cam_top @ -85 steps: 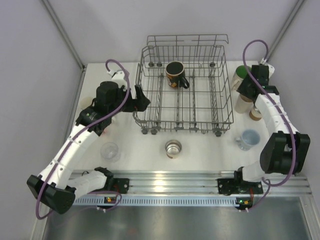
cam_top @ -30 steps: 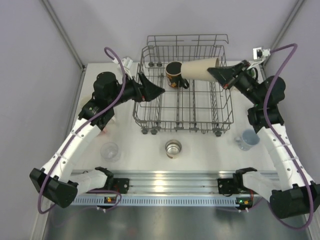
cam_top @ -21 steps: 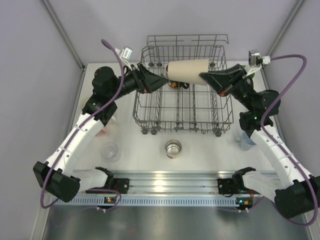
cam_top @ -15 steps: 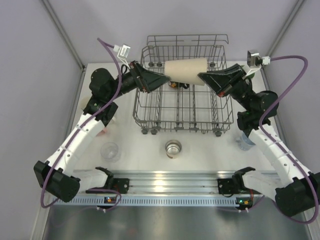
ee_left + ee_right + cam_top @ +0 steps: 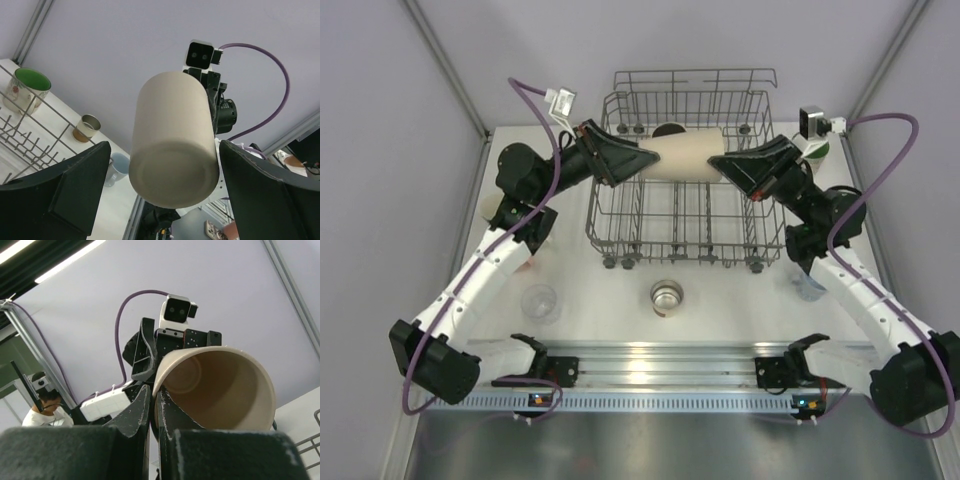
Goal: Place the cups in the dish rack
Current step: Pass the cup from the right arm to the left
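Note:
A cream cup (image 5: 682,160) hangs on its side above the dish rack (image 5: 596,226). My right gripper (image 5: 718,163) is shut on its rim, one finger inside and one outside, as the right wrist view shows (image 5: 155,400). My left gripper (image 5: 646,160) is open, its fingers (image 5: 60,190) standing either side of the cup's base (image 5: 172,150) with gaps showing. A black mug (image 5: 668,129) in the rack is mostly hidden behind the cream cup. A steel cup (image 5: 666,296) and a clear cup (image 5: 539,302) stand in front of the rack.
A pale mug (image 5: 810,285) stands right of the rack, partly under my right arm. A green-lined cup (image 5: 25,90) and a brown-banded cup (image 5: 86,127) stand at the far right. The rack's raised back wall (image 5: 695,82) stands behind the held cup.
My right gripper carried the cream cup left over the rack. My left gripper rose and came in from the left until its open fingers flanked the cup's base.

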Robot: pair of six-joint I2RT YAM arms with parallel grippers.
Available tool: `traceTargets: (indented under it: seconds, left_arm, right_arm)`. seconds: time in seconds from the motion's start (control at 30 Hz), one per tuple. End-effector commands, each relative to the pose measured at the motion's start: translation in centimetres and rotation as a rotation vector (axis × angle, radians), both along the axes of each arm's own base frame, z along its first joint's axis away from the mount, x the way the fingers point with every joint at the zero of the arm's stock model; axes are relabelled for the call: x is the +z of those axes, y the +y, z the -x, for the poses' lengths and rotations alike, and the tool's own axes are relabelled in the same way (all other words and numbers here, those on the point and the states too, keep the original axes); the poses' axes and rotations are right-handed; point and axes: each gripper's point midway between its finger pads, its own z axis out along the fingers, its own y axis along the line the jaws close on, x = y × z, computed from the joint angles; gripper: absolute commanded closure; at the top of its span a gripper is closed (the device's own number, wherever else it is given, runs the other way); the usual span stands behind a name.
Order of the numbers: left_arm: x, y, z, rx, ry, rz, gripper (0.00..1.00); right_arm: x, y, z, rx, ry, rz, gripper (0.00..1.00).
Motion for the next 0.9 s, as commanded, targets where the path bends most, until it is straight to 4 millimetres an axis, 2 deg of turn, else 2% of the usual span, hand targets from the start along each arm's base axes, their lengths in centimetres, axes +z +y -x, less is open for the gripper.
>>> traceTargets:
  seconds: [0.0,0.07,0.13,0.17,0.23,0.27,0.33,0.37,0.4,0.43,0.47,0.53,0.6,0.63,0.67,0.73,0.8,0.87]
  left_arm:
    - [1.1,0.2,0.5,-0.020,-0.008,0.066,0.05]
    - [0.8,0.1,0.7,-0.044,-0.013,0.101,0.13]
    - [0.6,-0.1,0.9,-0.076,0.015,0.105,0.24]
    - [0.4,-0.2,0.9,-0.082,0.019,0.102,0.33]
    - [0.0,-0.3,0.9,-0.088,0.032,0.099,0.40]
    - [-0.1,-0.3,0.9,-0.086,0.035,0.098,0.55]
    - [-0.2,-0.4,0.8,-0.088,0.042,0.098,0.72]
    - [-0.1,-0.4,0.8,-0.087,0.039,0.098,0.81]
    - [-0.2,-0.4,0.6,-0.085,0.037,0.095,1.00]
    - [-0.2,-0.5,0.5,-0.083,0.046,0.087,1.00]
    - [-0.2,-0.4,0.1,-0.070,0.050,0.077,1.00]
    - [-0.9,-0.6,-0.9,-0.027,0.070,0.006,1.00]
    - [-1.3,-0.4,-2.5,0.059,0.047,-0.065,1.00]
    - [-1.9,-0.3,-3.3,0.094,0.061,-0.097,1.00]
    - [-2.0,0.1,-4.1,0.147,0.098,-0.137,1.00]
    - [-2.7,0.4,-5.6,0.201,0.081,-0.198,1.00]
    - [-3.3,1.1,-6.7,0.258,0.101,-0.266,1.00]
    - [-4.3,1.4,-8.0,0.292,0.115,-0.309,1.00]
  right_arm:
    - [1.2,0.0,2.1,0.052,-0.085,-0.053,1.00]
    - [0.8,0.2,1.8,0.054,-0.079,-0.049,1.00]
    - [0.5,0.3,1.4,0.045,-0.077,-0.049,1.00]
    - [0.2,0.4,1.2,0.040,-0.069,-0.045,1.00]
    - [-0.5,0.6,0.4,0.022,-0.060,-0.032,1.00]
    - [-0.8,0.7,0.2,0.019,-0.054,-0.027,1.00]
    - [-1.6,0.9,-0.5,0.013,-0.039,-0.014,1.00]
    - [-2.0,1.0,-0.7,0.012,-0.033,-0.009,0.95]
    - [-2.4,1.1,-0.9,0.012,-0.029,0.000,0.92]
    - [-2.8,1.3,-1.0,0.013,-0.022,0.012,0.87]
    - [-3.3,1.4,-1.1,0.009,-0.014,0.024,0.77]
    - [-4.4,1.4,-1.8,-0.026,0.013,0.067,0.68]
    - [-5.6,1.3,-2.7,-0.082,0.024,0.120,0.52]
    - [-5.6,1.1,-2.6,-0.107,0.020,0.136,0.42]
    - [-7.5,1.1,-3.6,-0.132,0.095,0.188,0.27]
    - [-8.4,0.5,-4.3,-0.224,0.091,0.237,0.20]
    - [-10.7,0.0,-5.3,-0.281,0.165,0.313,0.12]
    - [-11.2,-1.1,-6.2,-0.386,0.165,0.360,0.06]
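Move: The beige cup lies sideways between my hands: its middle is about 5 cm to the right of my open left hand, 1 cm ahead and 1 cm above. From my right hand, already pinching its rim, the middle is some 5 cm left, 2 cm ahead and 2 cm up. The dark patterned cup in the rack is roughly 20 cm ahead of my left hand, 5 cm right and 30 cm below; the steel cup is about 10 cm back, 5 cm right and 33 cm below. I close my left fingers around the closed end of the beige cup while both hands sink about 2 cm. Once that grip holds, I open my right fingers wide, free the rim and draw that hand down and forward away from it, about 9 cm lower in all, tilting its tips down. Late on, my left hand carries the cup forward about 5 cm, turning some 15 degrees counter-clockwise and tip-down. ##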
